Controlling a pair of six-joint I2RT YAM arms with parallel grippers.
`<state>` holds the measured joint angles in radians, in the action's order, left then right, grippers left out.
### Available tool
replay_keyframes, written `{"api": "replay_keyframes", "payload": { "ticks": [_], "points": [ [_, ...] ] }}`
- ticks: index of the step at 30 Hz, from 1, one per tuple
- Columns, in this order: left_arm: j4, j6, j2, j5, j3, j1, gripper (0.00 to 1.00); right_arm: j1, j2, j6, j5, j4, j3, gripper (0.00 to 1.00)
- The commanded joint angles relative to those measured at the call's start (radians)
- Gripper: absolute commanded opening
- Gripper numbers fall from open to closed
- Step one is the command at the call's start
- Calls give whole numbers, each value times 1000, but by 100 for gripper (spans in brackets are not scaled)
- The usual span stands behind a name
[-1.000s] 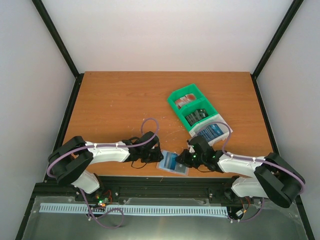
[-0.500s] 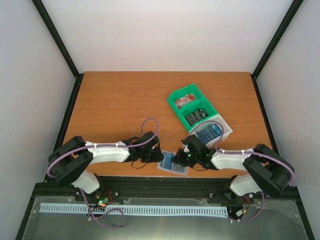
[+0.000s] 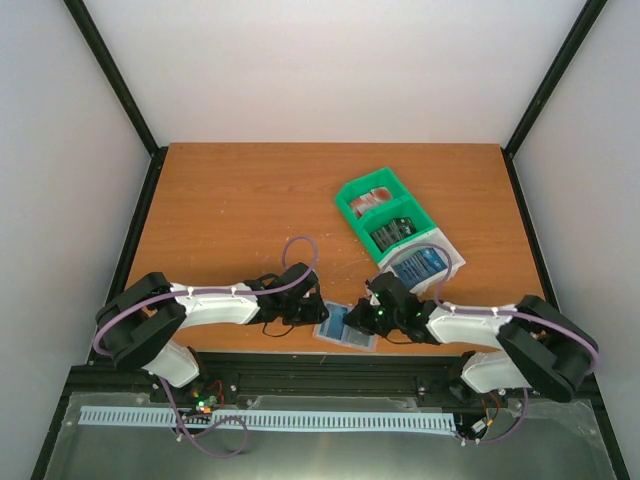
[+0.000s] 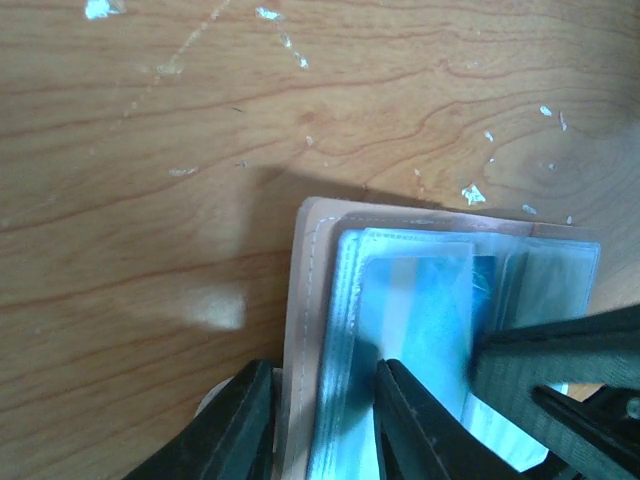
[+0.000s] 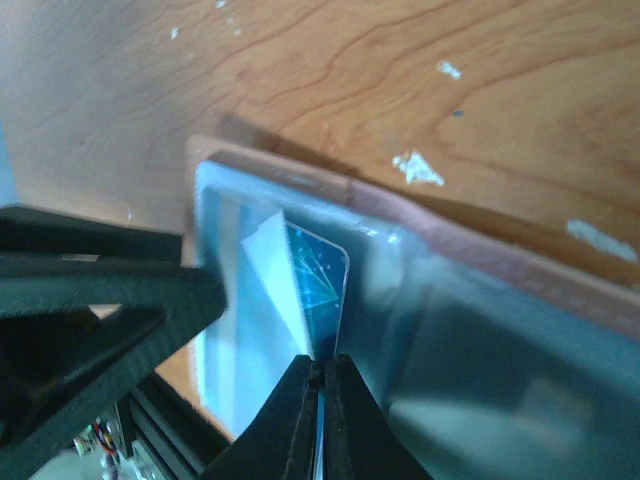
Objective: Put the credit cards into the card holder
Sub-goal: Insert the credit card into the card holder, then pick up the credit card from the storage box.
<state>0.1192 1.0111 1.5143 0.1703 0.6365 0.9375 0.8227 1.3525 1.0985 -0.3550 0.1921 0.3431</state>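
The card holder (image 3: 347, 328) lies open near the table's front edge, tan outside (image 4: 318, 255) and grey-blue clear sleeves inside (image 5: 480, 340). My left gripper (image 3: 313, 313) (image 4: 325, 425) is part open astride the holder's left edge, one finger on each side. My right gripper (image 3: 364, 318) (image 5: 320, 375) is shut on a blue credit card (image 5: 322, 275) (image 4: 440, 310). The card stands on edge over the sleeves with its far corner at a sleeve's mouth. More credit cards sit in the tray: red-and-white (image 3: 370, 203), dark (image 3: 395, 232) and blue (image 3: 424, 264).
A green-and-white compartment tray (image 3: 351, 193) stands right of centre, just behind the right arm. The table's front edge (image 3: 260, 352) runs directly below the holder. Black frame posts and white walls close in the sides.
My right gripper has moved left over the open holder and its jaws have closed on the blue card. The left arm and the holder have stayed put.
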Motion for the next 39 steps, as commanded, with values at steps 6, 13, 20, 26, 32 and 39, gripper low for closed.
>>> {"api": "replay_keyframes", "payload": {
  "ticks": [6, 13, 20, 26, 32, 39],
  "points": [
    [147, -43, -26, -54, 23, 9, 43, 13, -289, -206, 268, -565, 171, 22],
    [201, -86, -94, -124, 111, 8, 69, -11, -375, -338, 506, -925, 373, 36],
    [162, -159, -207, -158, 155, -6, 87, -56, -401, -462, 708, -1082, 538, 47],
    [114, -274, -288, -162, 163, -56, 100, -198, -369, -684, 747, -1031, 603, 61],
    [74, -364, -316, -58, 185, -139, 100, -447, -242, -859, 552, -1009, 658, 68],
    [73, -335, -232, 214, 255, -270, 100, -577, -89, -895, 423, -1022, 687, 67]
  ]
}}
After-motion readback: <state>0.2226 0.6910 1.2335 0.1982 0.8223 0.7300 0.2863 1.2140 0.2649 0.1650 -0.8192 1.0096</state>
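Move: The next card stack, blue in the white tray, lies some 15 cm ahead of the right hand, 17 cm to its right and about 1 cm higher. Black cards in the green tray are 9 cm beyond that stack and 6 cm to its left. The open card holder's middle is 1 cm back, 1 cm left and just below the right hand. From the left hand, the holder's middle is 5 cm right, 1 cm back and slightly below. Open the right fingers and bring them free of the blue card in its pocket, lifting first, then sweeping right about 20 cm and forward 14 to the blue stack; roll the wrist nearly 50 degrees until the fingers point down, and sink a little at the end. Open the left gripper fully off the holder's left edge, raise it 15 cm and ease it forward, its fingers swinging forward. ##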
